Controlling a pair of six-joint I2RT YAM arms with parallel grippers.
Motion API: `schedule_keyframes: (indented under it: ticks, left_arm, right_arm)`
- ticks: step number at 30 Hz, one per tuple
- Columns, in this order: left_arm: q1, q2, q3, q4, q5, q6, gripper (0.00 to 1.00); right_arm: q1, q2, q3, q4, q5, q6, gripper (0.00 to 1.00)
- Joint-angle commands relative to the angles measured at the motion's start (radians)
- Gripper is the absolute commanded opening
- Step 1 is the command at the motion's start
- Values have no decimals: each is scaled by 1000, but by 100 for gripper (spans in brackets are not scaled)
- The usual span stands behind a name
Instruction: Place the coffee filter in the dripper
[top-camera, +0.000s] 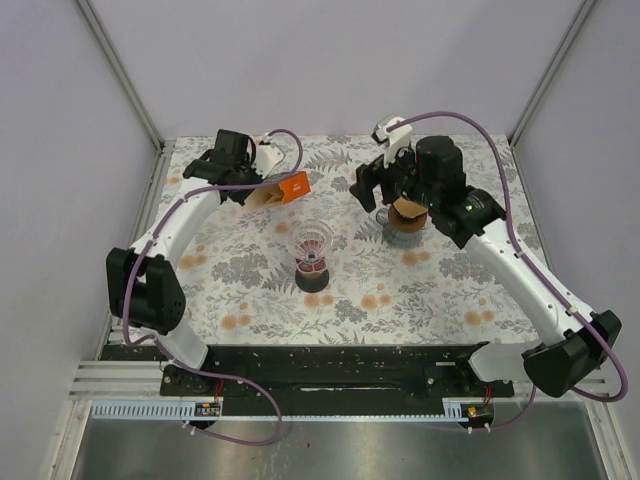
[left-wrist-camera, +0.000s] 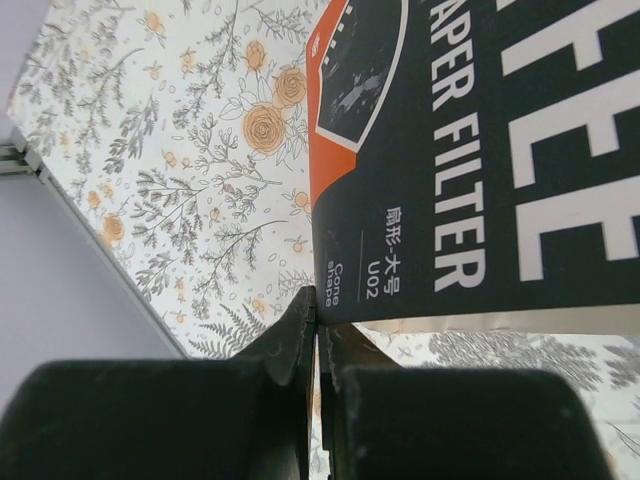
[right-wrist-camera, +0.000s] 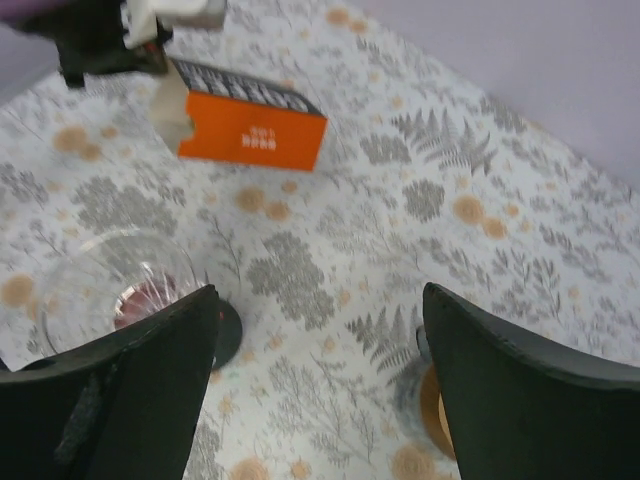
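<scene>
An orange and black box of paper coffee filters (top-camera: 290, 187) hangs tilted at the back left of the flowered table. My left gripper (top-camera: 250, 180) is shut on its pale end flap. In the left wrist view the fingers (left-wrist-camera: 290, 340) pinch together at the box's (left-wrist-camera: 480, 150) corner. No loose coffee filter shows outside the box. The dripper (top-camera: 313, 243), a clear glass cone on a black base, stands mid-table. My right gripper (top-camera: 378, 195) hovers open to the dripper's right; in the right wrist view the dripper (right-wrist-camera: 100, 290) sits behind its left finger, with the box (right-wrist-camera: 250, 125) beyond.
A glass vessel with a wooden collar (top-camera: 408, 215) stands under the right wrist, partly hidden by it, and its brown edge (right-wrist-camera: 435, 410) shows by the right finger. Lilac walls and metal posts (top-camera: 120, 70) close in the table's sides and back.
</scene>
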Motion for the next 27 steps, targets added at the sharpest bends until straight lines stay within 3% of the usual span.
schedule_keyframes:
  ticks: [1,4,9,20,24,27]
  left_arm:
    - [-21,-128,81,-89,0,-85,0]
    - [-22,-170,115,-108,-7,-218,0]
    - [-33,-201,146,-151,-4,-359,0]
    - [-62,-244,150,-177,14,-407,0]
    - [-73,-248,155,-192,31,-405,0]
    - [-80,-256,155,-203,71,-401,0]
  right_arm:
    - [-3,53,154,167,-119,111,86]
    - [37,125,222,199,-70,242,78]
    - [230,254,338,165,200,162,80]
    - [324,443,459,148,342,154,77]
    - [326,467,466,150,430,129,67]
    - [326,481,466,159,467,108,54]
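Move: The coffee filter packet is still pinched by the left fingers; its middle lies roughly 8 cm to that hand's right and 4 cm ahead, about level. From the empty right hand, the packet is about 18 cm left, 10 cm ahead and 13 cm below. The dripper stands some 12 cm right of that hand, 8 cm ahead and 22 cm below; the glass-topped jar 11 cm left, barely 2 cm ahead, as low as the dripper. The packet, still pinched in the left hand, is carried up about 9 cm, then eased back some 6 cm and slightly right, its right side tilting up. The right hand rises 8 cm, sweeps some 17 cm left towards the packet's orange end while sinking back to its starting height, then edges forward, fingers narrowing partway from wide open; a touch can't be made out. ##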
